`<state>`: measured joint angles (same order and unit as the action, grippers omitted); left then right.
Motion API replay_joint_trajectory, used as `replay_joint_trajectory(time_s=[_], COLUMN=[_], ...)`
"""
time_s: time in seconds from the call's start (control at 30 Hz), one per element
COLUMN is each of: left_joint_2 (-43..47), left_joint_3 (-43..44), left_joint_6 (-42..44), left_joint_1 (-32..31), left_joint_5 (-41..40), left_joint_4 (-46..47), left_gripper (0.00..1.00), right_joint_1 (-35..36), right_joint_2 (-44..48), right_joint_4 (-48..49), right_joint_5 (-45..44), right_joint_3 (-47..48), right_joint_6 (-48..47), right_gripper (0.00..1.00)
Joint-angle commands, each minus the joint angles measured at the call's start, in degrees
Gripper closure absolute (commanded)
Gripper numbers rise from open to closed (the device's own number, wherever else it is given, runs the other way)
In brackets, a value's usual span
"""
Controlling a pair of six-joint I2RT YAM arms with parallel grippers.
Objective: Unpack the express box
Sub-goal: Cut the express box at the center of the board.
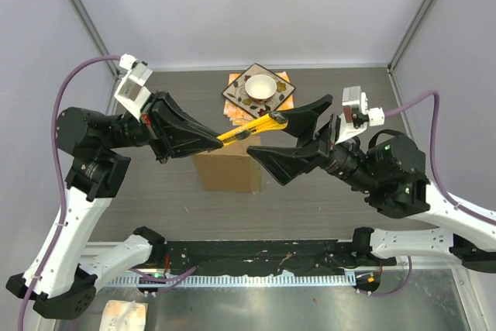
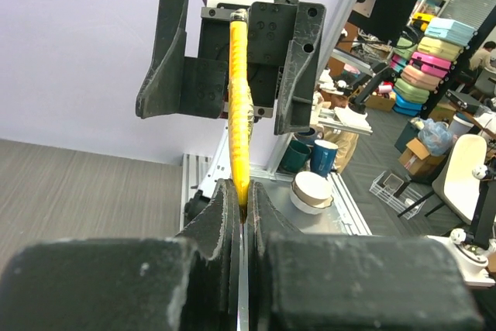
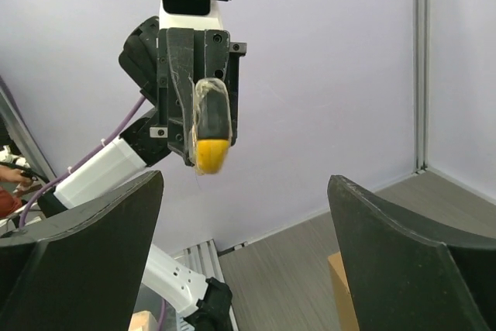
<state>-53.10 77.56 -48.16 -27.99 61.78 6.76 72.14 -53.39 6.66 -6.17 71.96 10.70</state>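
Observation:
The express box [image 1: 227,170], plain brown cardboard, lies on the table between the two arms; one corner [image 3: 341,292] shows in the right wrist view. Above it a yellow utility knife [image 1: 246,131] is held in the air, with my left gripper [image 1: 213,141] shut on its near end [image 2: 240,114]. My right gripper [image 1: 270,137] stands wide open around the knife's far end [image 3: 211,145] without touching it. In the right wrist view the knife's far end lies between the fingers of my right gripper [image 3: 244,215]. My left gripper [image 2: 243,199] has its jaws pressed against the knife.
An orange-patterned square plate [image 1: 280,94] with a white bowl [image 1: 261,85] sits behind the box. Grey walls and frame posts [image 1: 418,13] enclose the table. A metal rail [image 1: 256,277] runs along the near edge. A patterned item [image 1: 124,315] lies at the bottom left.

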Motion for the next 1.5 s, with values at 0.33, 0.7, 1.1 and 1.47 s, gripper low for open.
replay_joint_trajectory(time_s=[0.33,0.7,1.1,1.47], left_joint_2=[-0.1,1.0,1.2,1.3], left_joint_3=[1.7,0.2,-0.1,2.1], left_joint_6=[-2.9,-2.6,-0.8,11.2], left_joint_1=[0.4,0.5,0.5,0.5], left_joint_5=[2.1,2.4,2.1,-1.2], left_joint_4=[3.9,4.1,2.2,-10.5], left_gripper=[1.00,1.00,1.00,1.00], right_joint_1=[-5.2,-10.0,-10.8,-10.9], right_joint_2=[-9.4,-9.9,-12.0,-12.4], right_joint_4=[3.6,9.8,11.8,13.4], right_joint_5=[18.2,26.4,28.7,28.9], right_joint_3=[8.3,6.7,7.8,7.7], right_joint_6=[3.9,10.1,12.7,13.8], right_gripper=[0.22,0.30,0.46,0.63])
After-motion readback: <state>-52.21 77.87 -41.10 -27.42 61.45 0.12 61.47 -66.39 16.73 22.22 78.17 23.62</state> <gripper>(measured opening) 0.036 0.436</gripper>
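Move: The yellow cutter sticks out of the left gripper towards the right hand. Its middle lies about 5 cm to the right hand's left, 1 cm back and 2 cm higher. The left gripper's fingertips are some 9 cm to the right hand's left, about level. The box stands roughly 42 cm below the right hand, 10 cm ahead and 9 cm left. From the left hand, the cutter's middle is about 5 cm right, 1 cm ahead and 1 cm up. Leftward along the cutter goes the right hand, about 6 cm, mostly in the first half second; then it eases back a little, rises slightly and creeps left again. It swings some 20 degrees counter-clockwise while its wide-open fingers draw in to about half open on either side of the free end. The left hand stays nearly in place, keeping its pinch on the other end. ##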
